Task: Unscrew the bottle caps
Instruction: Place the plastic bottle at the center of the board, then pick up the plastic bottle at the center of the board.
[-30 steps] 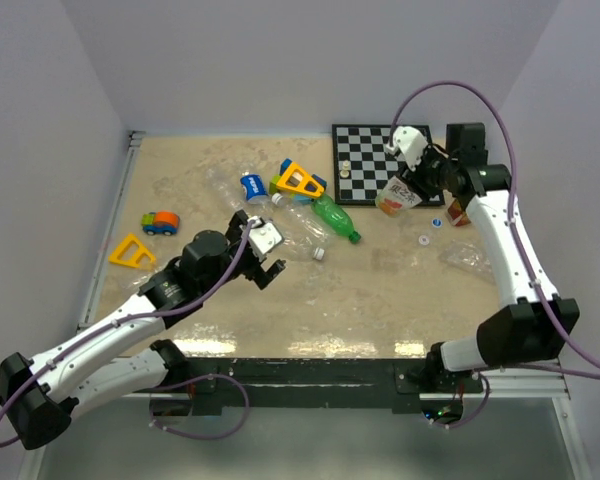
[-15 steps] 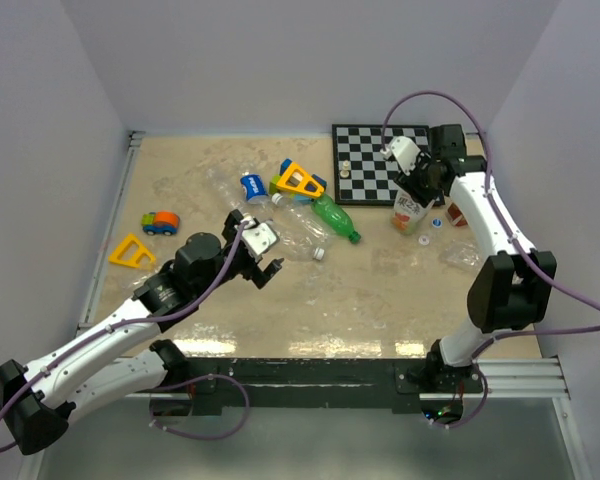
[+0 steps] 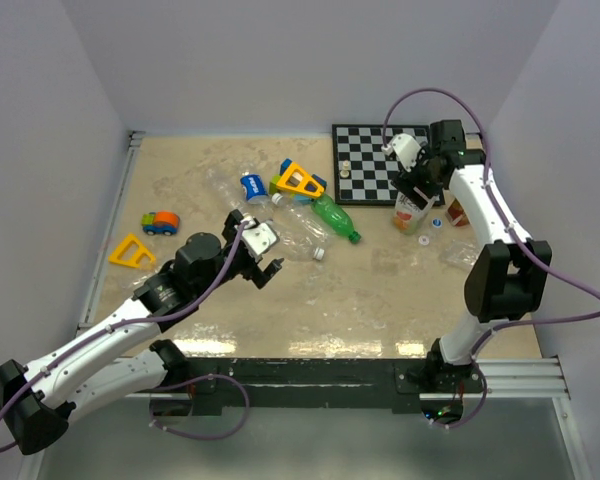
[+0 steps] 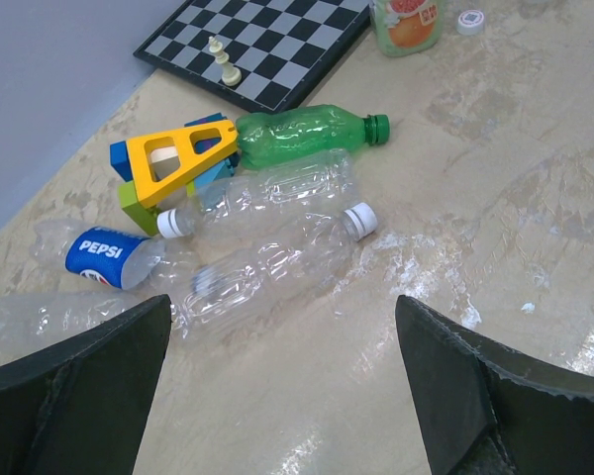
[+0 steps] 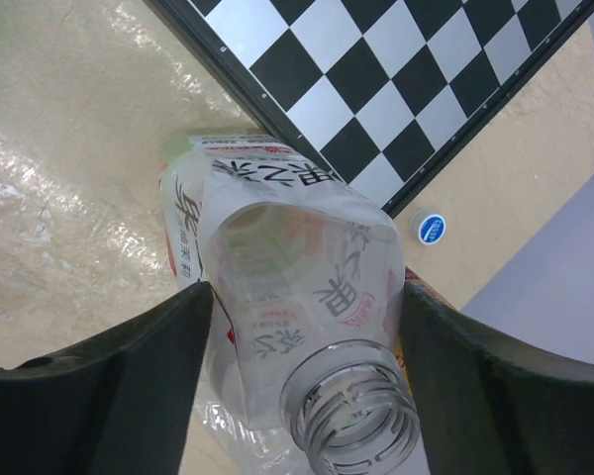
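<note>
A labelled clear bottle (image 3: pixel 411 210) stands upright by the chessboard's near edge, its threaded neck (image 5: pixel 351 411) bare. My right gripper (image 3: pixel 415 195) is above it, open, one finger close along each side of the bottle (image 5: pixel 277 267). A blue-topped cap (image 5: pixel 431 229) and a white cap (image 3: pixel 423 239) lie loose beside it. My left gripper (image 4: pixel 282 307) hangs wide open and empty over bare table. Ahead of it lie a clear bottle with a white cap (image 4: pixel 360 219), another white-capped clear bottle (image 4: pixel 173 223) and a green bottle with a green cap (image 4: pixel 377 127).
A chessboard (image 3: pixel 375 160) with pale chess pieces (image 4: pixel 223 61) sits at the back right. A Pepsi bottle (image 4: pixel 104 257) and a yellow and blue toy (image 3: pixel 298 182) lie mid-table. A toy car (image 3: pixel 161 222) and a yellow triangle (image 3: pixel 131 251) are at the left, crumpled plastic (image 3: pixel 465 257) at the right.
The right arm brought the tilted bottle down, stood it upright on the table, then widened its jaws off it. The left arm stayed still.
</note>
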You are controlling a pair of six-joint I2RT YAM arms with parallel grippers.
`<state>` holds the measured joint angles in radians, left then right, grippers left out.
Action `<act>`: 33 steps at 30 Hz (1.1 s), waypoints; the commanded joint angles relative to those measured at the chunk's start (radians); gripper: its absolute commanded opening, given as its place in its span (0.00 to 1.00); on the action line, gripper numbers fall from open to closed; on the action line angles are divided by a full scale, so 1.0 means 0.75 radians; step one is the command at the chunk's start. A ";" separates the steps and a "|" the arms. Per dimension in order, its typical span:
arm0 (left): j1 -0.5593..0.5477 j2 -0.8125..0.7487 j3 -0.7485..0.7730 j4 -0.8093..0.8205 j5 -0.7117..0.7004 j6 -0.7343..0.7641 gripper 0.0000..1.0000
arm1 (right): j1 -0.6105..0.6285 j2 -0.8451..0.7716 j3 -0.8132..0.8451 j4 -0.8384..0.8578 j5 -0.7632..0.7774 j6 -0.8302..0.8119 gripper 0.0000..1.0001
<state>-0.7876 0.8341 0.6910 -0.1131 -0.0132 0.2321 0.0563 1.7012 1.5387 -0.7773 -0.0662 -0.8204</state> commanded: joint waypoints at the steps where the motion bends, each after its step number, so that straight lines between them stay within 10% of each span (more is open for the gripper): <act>1: 0.005 -0.002 -0.003 0.053 -0.005 0.022 1.00 | -0.008 -0.014 0.098 -0.048 -0.020 -0.002 0.83; 25: 0.011 0.005 -0.011 0.063 0.011 0.010 1.00 | -0.008 -0.356 0.294 -0.119 -0.300 0.087 0.92; 33: 0.017 0.056 -0.026 0.065 0.011 0.044 1.00 | -0.010 -0.674 0.082 0.030 -0.907 0.134 0.98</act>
<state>-0.7818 0.8566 0.6884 -0.1123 -0.0120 0.2325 0.0528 1.3270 1.7103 -0.8505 -0.4133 -0.7685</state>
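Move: The plastic bottle stands between the right hand's already part-opened fingers, its middle about 6 cm below and 1 cm back. The board's centre is some 19 cm ahead and 3 cm left; the brown bottle is about 15 cm right and 1 cm back, a blue cap 9 cm right and 1 cm back, the white cap 5 cm right and 6 cm back. From the left hand, the plastic bottle lies roughly 18 cm ahead, 39 cm right, 12 cm lower. Opening wider, the right hand rises some 20 cm off the standing bottle, easing back, fingers tilting up about 30 degrees. ##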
